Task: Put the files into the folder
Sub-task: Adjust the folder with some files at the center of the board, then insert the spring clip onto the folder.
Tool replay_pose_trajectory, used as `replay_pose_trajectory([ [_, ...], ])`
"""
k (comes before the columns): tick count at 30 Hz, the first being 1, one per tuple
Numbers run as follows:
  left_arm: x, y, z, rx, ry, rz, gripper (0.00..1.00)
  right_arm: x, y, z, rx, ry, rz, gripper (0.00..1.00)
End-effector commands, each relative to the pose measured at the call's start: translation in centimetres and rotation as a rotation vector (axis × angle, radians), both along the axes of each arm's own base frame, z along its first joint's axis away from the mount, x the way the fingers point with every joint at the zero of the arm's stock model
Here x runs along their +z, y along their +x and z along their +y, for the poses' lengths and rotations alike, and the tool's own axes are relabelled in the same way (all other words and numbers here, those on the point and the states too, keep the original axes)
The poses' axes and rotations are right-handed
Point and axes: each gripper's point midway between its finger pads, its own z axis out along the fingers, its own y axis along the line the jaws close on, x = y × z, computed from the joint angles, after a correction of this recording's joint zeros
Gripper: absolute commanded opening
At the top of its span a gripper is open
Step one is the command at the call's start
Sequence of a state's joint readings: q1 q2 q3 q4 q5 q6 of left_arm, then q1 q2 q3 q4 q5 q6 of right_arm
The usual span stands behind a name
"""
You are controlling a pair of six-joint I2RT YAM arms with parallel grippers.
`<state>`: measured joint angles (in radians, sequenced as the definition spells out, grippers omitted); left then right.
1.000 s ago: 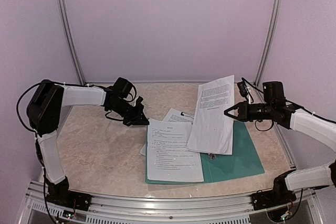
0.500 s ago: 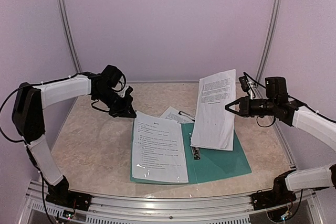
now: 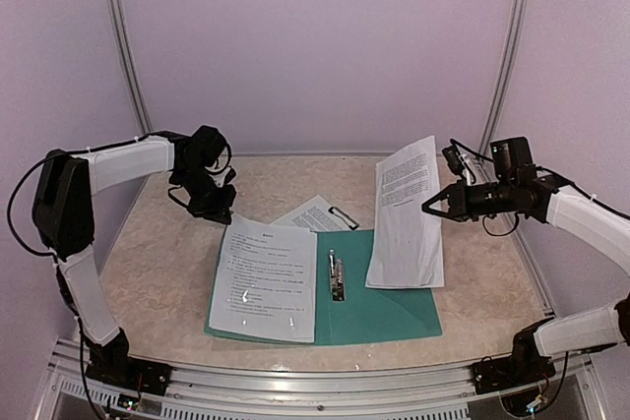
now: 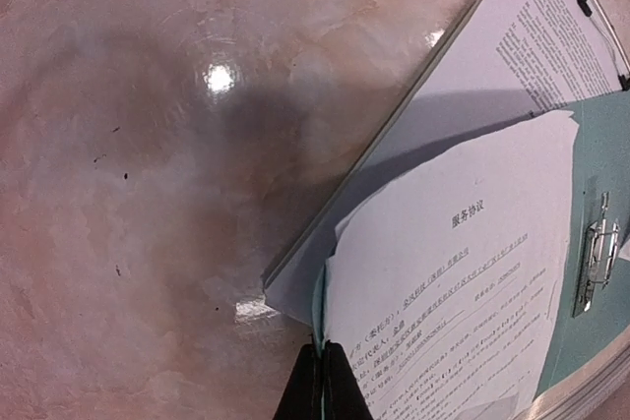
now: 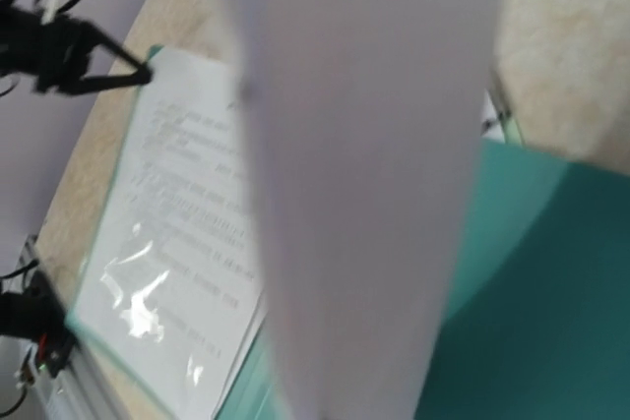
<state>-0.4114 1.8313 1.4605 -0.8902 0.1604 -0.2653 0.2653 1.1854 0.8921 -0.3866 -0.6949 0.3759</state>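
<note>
The teal folder lies open on the table, its metal clip at the spine. A white printed file covers its left flap. My left gripper is shut on the folder's far-left corner; in the left wrist view the teal edge runs between the shut jaws, beside that file. My right gripper is shut on the edge of another file, which hangs upright over the right flap. In the right wrist view this file is blurred and hides the fingers.
A pale clipboard holding a printed sheet lies partly under the folder's far edge, its silver clip toward the right. It also shows in the left wrist view as the clipboard. Bare marbled tabletop lies to the left.
The left gripper has dragged the folder and the file on it toward the left. The right gripper still holds its file upright, now over the folder's right flap.
</note>
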Motion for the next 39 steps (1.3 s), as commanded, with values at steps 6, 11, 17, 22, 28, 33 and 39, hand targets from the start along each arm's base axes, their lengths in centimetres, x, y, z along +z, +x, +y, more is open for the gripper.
replay_pose_trajectory([
  [6, -3.3, 2.5, 2.7, 0.026, 0.138, -0.003, 0.05, 1.5, -2.6, 1.3, 0.081, 0.117, 0.089, 0.00],
  [11, -3.9, 2.7, 3.2, 0.059, 0.169, 0.002, 0.31, 2.8, -3.9, 3.8, 0.126, 0.159, 0.073, 0.00],
  [17, -2.6, 3.5, 4.0, 0.115, 0.183, -0.077, 0.64, 2.5, -4.9, 5.2, 0.149, 0.182, 0.104, 0.00],
  [22, -0.4, 3.9, 4.7, 0.148, 0.192, -0.148, 0.69, 0.2, -4.9, 4.5, 0.109, 0.124, 0.135, 0.00],
  [28, 0.8, 3.6, 4.0, 0.136, 0.201, -0.185, 0.70, -6.5, -3.9, 1.0, 0.014, -0.017, 0.237, 0.00],
  [33, 1.3, 3.3, 3.5, 0.119, 0.233, -0.208, 0.70, -11.9, -4.4, -1.2, 0.010, -0.147, 0.331, 0.00],
  [39, 1.8, 3.0, 2.7, 0.103, 0.243, -0.226, 0.70, -14.7, -4.4, -1.9, 0.028, -0.229, 0.363, 0.00],
])
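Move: The right hand still holds the raised sheets by their outer edge; the folder's right half, where they go, is centred about 7 cm back, 7 cm left and 17 cm below. On that level, the metal clip is some 17 cm left and 4 cm back, the clipboard about 20 cm left and 11 cm ahead. The left hand still pinches the folder's far left corner: the left sheets are centred some 14 cm back, 9 cm right and 6 cm below. Keeping its grip on the raised sheets, the right hand draws them back and left about 5 cm with a small rise, then swings down some 15 cm and right, tipping about 20 degrees further down, to lay them over the folder's right half. The left hand lowers the pinched corner about 4 cm while easing left and forward, opens wide to let go, and rises about as far again. ##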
